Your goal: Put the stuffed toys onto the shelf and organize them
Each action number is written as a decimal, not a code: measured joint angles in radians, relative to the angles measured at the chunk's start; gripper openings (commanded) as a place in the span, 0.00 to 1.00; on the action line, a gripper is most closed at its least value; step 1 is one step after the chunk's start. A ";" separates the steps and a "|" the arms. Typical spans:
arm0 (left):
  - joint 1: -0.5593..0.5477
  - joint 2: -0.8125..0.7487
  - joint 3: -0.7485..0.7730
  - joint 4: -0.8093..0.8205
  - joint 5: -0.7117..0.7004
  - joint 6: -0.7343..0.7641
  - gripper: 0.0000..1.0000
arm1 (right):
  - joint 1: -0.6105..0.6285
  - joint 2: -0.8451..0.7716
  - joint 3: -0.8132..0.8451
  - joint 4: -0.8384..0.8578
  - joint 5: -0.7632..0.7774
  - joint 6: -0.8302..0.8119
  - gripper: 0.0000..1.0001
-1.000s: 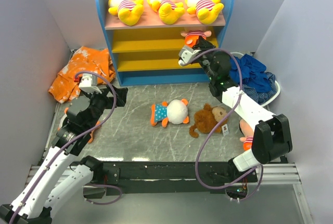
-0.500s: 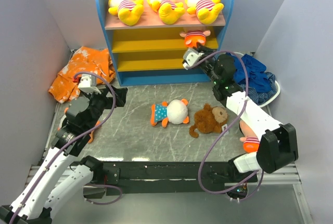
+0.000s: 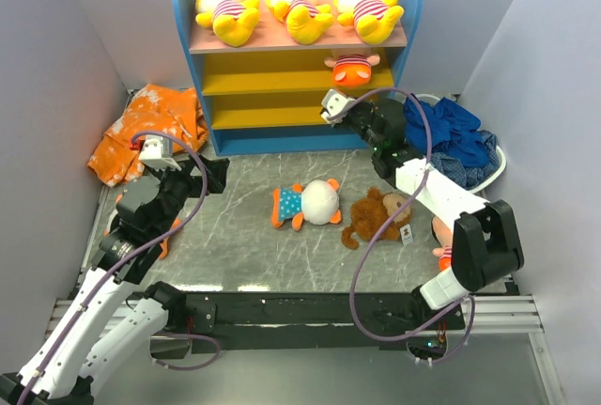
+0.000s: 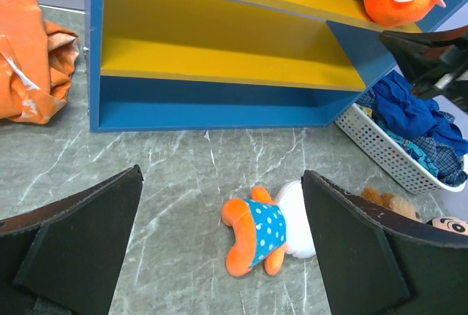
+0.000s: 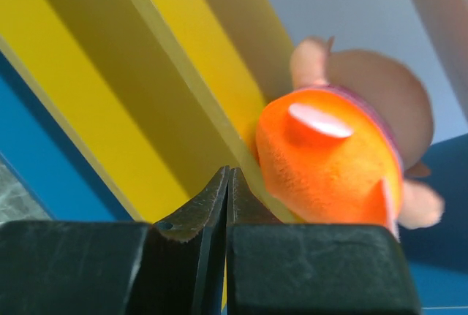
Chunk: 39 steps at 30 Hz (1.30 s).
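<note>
The shelf [image 3: 184, 10] stands at the back with three yellow stuffed toys [image 3: 299, 7] on its pink top board. An orange striped toy [image 3: 353, 69] lies on the right end of the upper yellow board. My right gripper [image 3: 357, 112] hangs just below and in front of it, shut and empty, its tips [image 5: 228, 172] pressed together beside the orange toy [image 5: 329, 161]. On the table lie a dotted-shirt toy [image 3: 308, 203] and a brown monkey [image 3: 377, 217]. My left gripper [image 3: 211, 172] is open above the table, the dotted toy [image 4: 262, 236] ahead of its wide jaws [image 4: 221, 176].
An orange-and-white cloth [image 3: 150, 128] is heaped left of the shelf. A white basket [image 3: 496, 172] with dark blue cloths [image 3: 455, 137] sits at the right. Another orange toy [image 3: 443, 241] lies by the right arm's base. Walls close both sides.
The right gripper pulled back from the striped toy on the yellow board, leaving it there, then shifted slightly left and its jaws closed. The left arm stayed still.
</note>
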 measured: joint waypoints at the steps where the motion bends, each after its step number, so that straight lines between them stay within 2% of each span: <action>1: 0.000 0.000 0.000 0.000 0.000 0.000 0.97 | 0.000 0.010 0.000 0.006 0.010 0.000 0.03; 22: 0.000 0.014 0.000 0.000 0.000 0.001 0.96 | -0.060 0.045 0.066 0.042 0.067 0.000 0.03; 25: 0.000 0.019 0.000 0.000 -0.003 -0.001 0.96 | -0.066 0.045 0.066 0.035 0.066 0.001 0.07; 28: 0.000 0.025 0.000 0.000 -0.009 -0.007 0.96 | -0.067 0.043 0.065 0.011 0.059 0.009 0.17; 32: 0.000 0.040 0.000 0.000 -0.026 -0.040 0.96 | -0.066 -0.021 0.002 -0.019 0.012 0.068 0.25; 34: 0.000 0.054 0.000 -0.004 -0.042 -0.074 0.97 | -0.063 -0.101 -0.068 -0.034 -0.005 0.117 0.33; 37: 0.000 0.085 0.001 -0.037 -0.097 -0.166 0.96 | -0.055 -0.210 -0.122 -0.064 0.003 0.244 0.28; 39: 0.000 0.108 0.002 -0.077 -0.145 -0.232 0.97 | -0.042 -0.267 -0.122 -0.097 0.065 0.383 0.29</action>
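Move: The boy doll in orange shorts sits on the upper yellow shelf, about 6 cm ahead of my right fingertips, 4 cm to their right and 5 cm above. The rightmost yellow toy is on the pink top shelf, some 8 cm ahead, 7 cm right and 22 cm above my right hand. From my left hand the doll is roughly 25 cm ahead, 27 cm right and 5 cm up, and the blue-dotted toy about 7 cm ahead, 15 cm right and 25 cm below. With my right fingers kept shut, I nudge against the doll's lower body, easing right and forward, about 4 cm right and 3 cm in, to shift it along the shelf. Then I pull straight back some 8 cm, rolling the wrist about 20 degrees and parting the fingers a little. Near the end my left hand, open wide, dips about 4 cm, tipping down and swinging counter-clockwise. ##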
